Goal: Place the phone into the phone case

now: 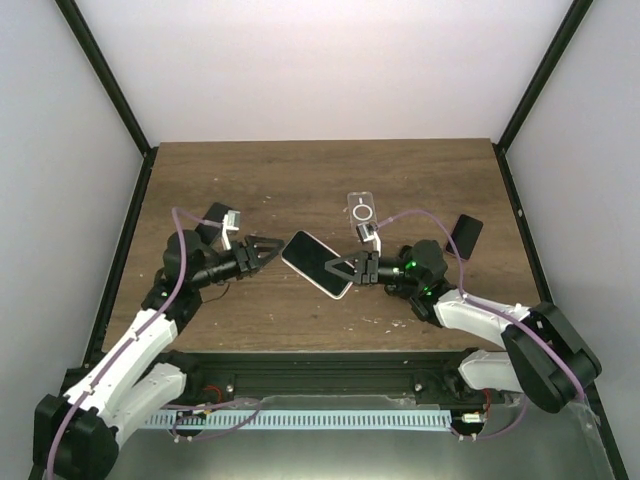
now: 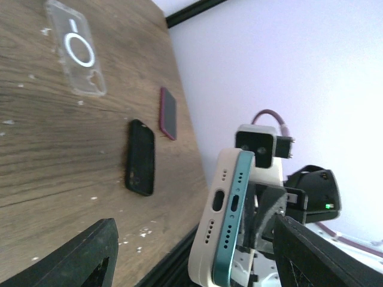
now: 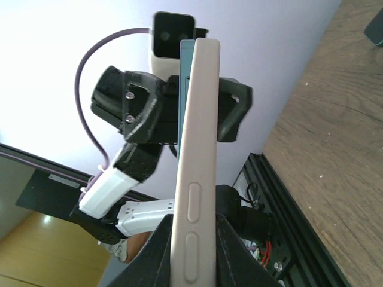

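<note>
A teal phone [image 2: 239,221] lies against a cream phone case [image 2: 212,227], and the pair is held in the air over the table's middle [image 1: 316,263]. At the end facing the left wrist camera, the phone's port edge shows beside the case's cut-out wall, not inside it. My right gripper [image 3: 196,230] is shut on the case's side [image 3: 197,149], by its buttons; it comes in from the right [image 1: 345,270]. My left gripper [image 1: 268,251] is open. Its fingers [image 2: 84,257] stand wide on either side of the phone's end without touching it.
A clear case with a white ring [image 1: 361,210] lies flat at the back of the table, also in the left wrist view [image 2: 76,54]. A black case [image 2: 140,156] and a dark red flat item [image 2: 168,112] lie to the right. A dark item [image 1: 465,236] sits by the right edge.
</note>
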Available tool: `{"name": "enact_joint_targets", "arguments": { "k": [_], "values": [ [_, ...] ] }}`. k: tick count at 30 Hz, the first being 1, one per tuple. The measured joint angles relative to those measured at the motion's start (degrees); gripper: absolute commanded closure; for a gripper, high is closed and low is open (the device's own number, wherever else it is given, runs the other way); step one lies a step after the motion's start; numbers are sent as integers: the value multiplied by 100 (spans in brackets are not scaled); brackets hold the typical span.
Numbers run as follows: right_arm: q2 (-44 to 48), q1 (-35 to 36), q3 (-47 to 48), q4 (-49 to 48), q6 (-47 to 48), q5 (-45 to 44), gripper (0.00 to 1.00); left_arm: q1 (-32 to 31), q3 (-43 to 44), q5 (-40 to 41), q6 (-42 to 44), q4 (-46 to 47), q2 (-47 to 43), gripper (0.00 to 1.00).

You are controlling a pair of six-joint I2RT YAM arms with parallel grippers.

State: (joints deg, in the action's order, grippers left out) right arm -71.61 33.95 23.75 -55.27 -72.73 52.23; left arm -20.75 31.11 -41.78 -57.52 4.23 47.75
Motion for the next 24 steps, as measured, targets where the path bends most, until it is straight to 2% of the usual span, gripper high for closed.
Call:
{"name": "enact_joint_targets", "arguments": {
  "k": [3, 8, 10, 17, 20, 22, 23, 24],
  "values": [
    [0, 2, 0, -214, -144, 11, 89, -2, -236, -243, -310, 605, 92, 32],
    [0, 7, 0, -339, -243, 7, 89, -2, -315, -468, -564, 968, 223, 39],
    [-4, 24, 0, -361, -286, 9, 88, -2, -315, -514, -643, 1088, 223, 46],
    [-216, 144, 13, -546, -415, 7, 87, -2, -330, -643, -870, 1565, 275, 80],
    [-238, 153, 15, -638, -509, -9, 86, 11, -374, -660, -890, 1657, 304, 89],
    [-260, 151, 15, -682, -573, -39, 87, 26, -391, -673, -828, 1711, 299, 88],
    [-269, 149, 15, -699, -608, -55, 88, 33, -400, -671, -809, 1714, 299, 83],
    [-275, 151, 15, -710, -647, -61, 88, 39, -407, -669, -802, 1714, 299, 74]
  ]
}}
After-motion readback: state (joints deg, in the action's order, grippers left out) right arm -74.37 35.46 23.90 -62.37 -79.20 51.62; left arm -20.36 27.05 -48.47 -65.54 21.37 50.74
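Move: The phone, lying screen up in the cream case but standing proud at its left end, is already held in the air by the right hand; its middle is some 4 cm left of that hand and 1 cm ahead, at its height. From the open left hand, that middle lies about 10 cm right, 3 cm back and 1 cm above. Down on the table, 23 cm below the left hand, the clear case lies roughly 22 cm ahead and 22 cm right. Rising about 1.5 cm after a first small drift right and slightly back, the left hand rolls under 10 degrees so its fingers straddle the left end of the phone and cream case, then closes from wide open to nearly shut, pinching the two together. The right hand keeps its grip on the other end, lifting by about 1 cm and then edging slightly left. ##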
